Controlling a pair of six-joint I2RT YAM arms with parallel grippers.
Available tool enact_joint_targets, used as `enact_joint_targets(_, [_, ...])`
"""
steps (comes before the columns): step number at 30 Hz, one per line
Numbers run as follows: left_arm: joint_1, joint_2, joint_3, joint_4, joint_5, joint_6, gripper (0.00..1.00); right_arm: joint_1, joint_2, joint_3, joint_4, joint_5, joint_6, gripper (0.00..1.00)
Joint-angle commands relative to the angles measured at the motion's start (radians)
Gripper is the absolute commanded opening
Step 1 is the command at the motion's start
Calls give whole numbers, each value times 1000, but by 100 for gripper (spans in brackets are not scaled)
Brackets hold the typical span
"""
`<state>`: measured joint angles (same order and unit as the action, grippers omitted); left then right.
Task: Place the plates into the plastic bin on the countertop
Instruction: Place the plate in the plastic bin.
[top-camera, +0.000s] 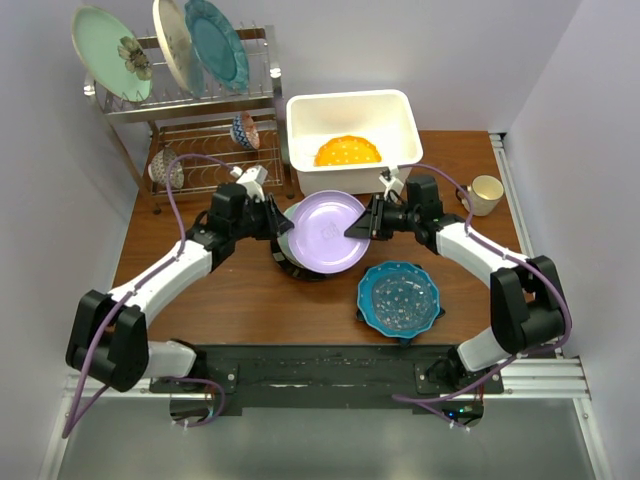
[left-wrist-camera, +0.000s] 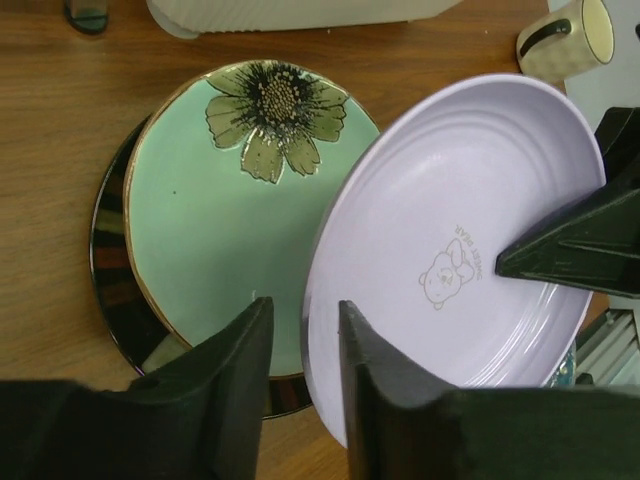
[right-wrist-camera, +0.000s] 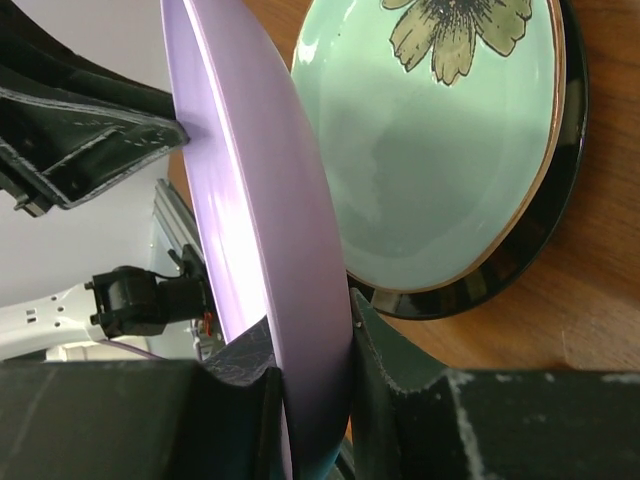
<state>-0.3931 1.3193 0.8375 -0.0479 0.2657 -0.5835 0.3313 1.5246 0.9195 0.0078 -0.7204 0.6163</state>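
Note:
The lilac plate is tilted up above a mint flower plate, which lies on a dark plate on the countertop. My right gripper is shut on the lilac plate's right rim. My left gripper straddles the left rim with its jaws open, a gap showing beside the rim. The white plastic bin stands just behind and holds an orange dotted plate. A blue scalloped plate lies at the front right.
A chrome wire rack at the back left carries a mint plate, a cream plate and a teal plate, with small bowls below. A cream mug stands right of the bin.

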Motion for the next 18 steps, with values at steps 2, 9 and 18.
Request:
enact_joint_targets(2, [5, -46, 20, -27, -63, 42, 61, 5, -24, 15, -3, -11, -18, 0])
enact_joint_targets(9, [5, -54, 46, -99, -150, 80, 76, 6, -34, 36, -46, -1, -36, 0])
enact_joint_targets(18, [5, -161, 52, -173, -328, 132, 84, 6, -53, 111, -167, 59, -92, 0])
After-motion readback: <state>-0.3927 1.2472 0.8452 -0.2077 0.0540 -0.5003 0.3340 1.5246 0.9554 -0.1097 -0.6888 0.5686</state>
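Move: My left fingers, already loosening, are at the left rim of the purple plate; its middle is about 13 cm to their right and 3 cm back, at their height. My right hand grips the right rim, middle roughly 8 cm left and 2 cm back. From the right hand, the plastic bin is about 25 cm ahead, 1 cm left and 6 cm lower; the yellow plate in it 24 cm ahead, 3 cm left; the blue plate 20 cm back, 13 cm right. I spread my left fingers wide and let go of the purple plate, drawing that hand about 4.5 cm left off its rim, dipping a little and rolling some 15 degrees, its left side rising. My right hand keeps its pinch on the opposite rim and holds nearly still, sagging less than a centimetre. ##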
